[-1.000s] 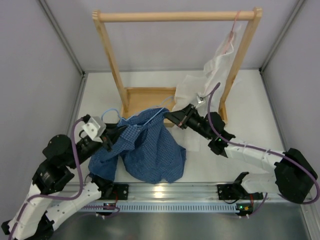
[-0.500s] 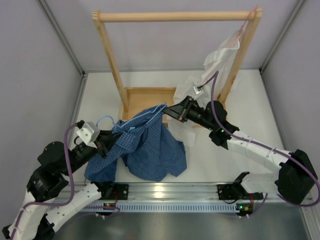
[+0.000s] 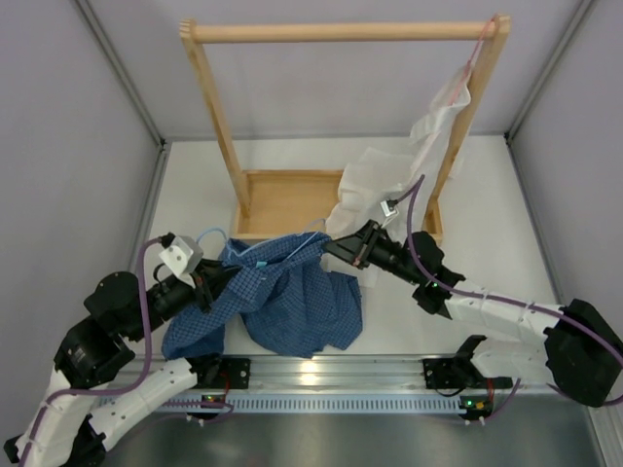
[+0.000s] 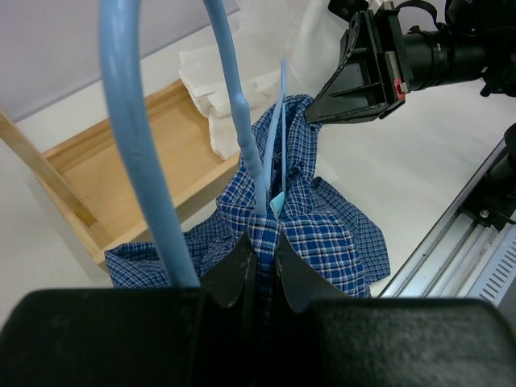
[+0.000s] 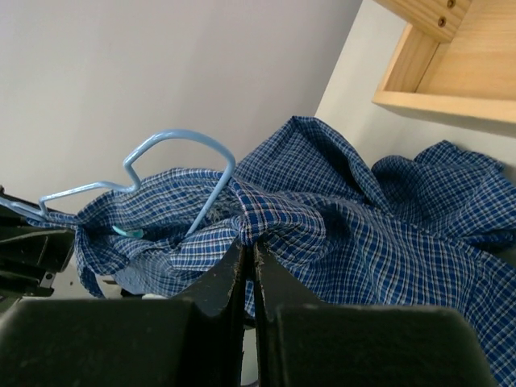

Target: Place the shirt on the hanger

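Observation:
The dark blue checked shirt (image 3: 297,306) lies bunched on the table between the arms, its top edge lifted. The light blue hanger (image 3: 210,236) runs through that edge, with its hook sticking out at the left. My left gripper (image 3: 216,282) is shut on the shirt's cloth just below the hanger's neck (image 4: 242,105); the checked cloth (image 4: 322,234) sits between its fingertips (image 4: 260,242). My right gripper (image 3: 336,249) is shut on a fold of the shirt (image 5: 363,234) at its right end, with the jaws (image 5: 248,246) pinching the cloth. The hanger's hook (image 5: 173,149) shows beyond.
A wooden rack (image 3: 341,31) with a tray base (image 3: 287,199) stands behind. A white shirt (image 3: 428,126) on a thin pink hanger (image 3: 477,44) hangs from the rack's right end and drapes onto the table. A metal rail (image 3: 321,375) runs along the near edge.
My right gripper has come down and nearer with its fold of shirt, so the stretched top edge sags lower. My left gripper has come down and slightly nearer and keeps its hold.

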Robot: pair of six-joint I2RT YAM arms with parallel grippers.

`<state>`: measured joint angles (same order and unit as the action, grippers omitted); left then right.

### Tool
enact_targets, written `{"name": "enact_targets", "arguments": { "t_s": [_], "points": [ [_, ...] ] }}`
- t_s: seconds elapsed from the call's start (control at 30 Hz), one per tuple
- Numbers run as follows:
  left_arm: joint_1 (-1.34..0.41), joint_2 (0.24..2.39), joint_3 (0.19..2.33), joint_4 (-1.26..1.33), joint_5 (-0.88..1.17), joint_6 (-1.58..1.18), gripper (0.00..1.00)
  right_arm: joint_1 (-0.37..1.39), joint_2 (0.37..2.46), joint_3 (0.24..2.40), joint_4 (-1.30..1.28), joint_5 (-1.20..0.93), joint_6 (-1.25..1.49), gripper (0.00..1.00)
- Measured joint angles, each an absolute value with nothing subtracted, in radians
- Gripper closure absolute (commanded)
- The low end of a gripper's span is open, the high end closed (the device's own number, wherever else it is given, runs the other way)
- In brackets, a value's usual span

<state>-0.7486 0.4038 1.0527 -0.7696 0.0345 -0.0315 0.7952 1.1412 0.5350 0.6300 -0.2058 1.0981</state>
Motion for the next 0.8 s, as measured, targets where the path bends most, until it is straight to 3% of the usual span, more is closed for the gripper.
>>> {"name": "enact_targets", "arguments": {
  "t_s": [0.33,0.57,0.8],
  "points": [
    [-0.749,0.403,1.053,-0.786,0.138,-0.036,1.0,0.868,1.042,0.42,0.686,-0.072,1.126,1.0],
    [-0.749,0.401,1.052,-0.786,0.187,-0.057,1.0,0.877,0.858,0.424,0.532,0.033,1.113,1.0],
    [-0.748,0.401,1.051,-0.784,0.25,-0.057,1.0,0.878,0.805,0.522,0.347,0.055,1.051,1.0]
  ]
}}
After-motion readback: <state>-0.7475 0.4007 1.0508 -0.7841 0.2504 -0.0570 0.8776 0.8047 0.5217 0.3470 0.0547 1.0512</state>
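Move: The right fingers hold a gathered shoulder of the shirt, with the hanger's free corner standing bare about 3 cm ahead of them and 3 cm above. The left fingers, pinching the hanger and shirt, are some 18 cm to the left, 5 cm back and 8 cm higher; from them, that corner lies about 18 cm right, 8 cm ahead and 5 cm lower. The white cloth hangs roughly 10 cm ahead and 12 cm right of the right hand, at about its height. Keeping the shirt's shoulder pinched, the right hand first eases back about 2 cm, then draws to the right nearly 5 cm while climbing some 4 cm, turning about 10 degrees clockwise, so that it pulls the shoulder fold out along the hanger towards its free corner. The left hand keeps its pinch on hanger and shirt and goes about 4 cm back and to the right, swinging its fingers some 10 degrees clockwise, but it follows less far to the right, so the hands spread. ##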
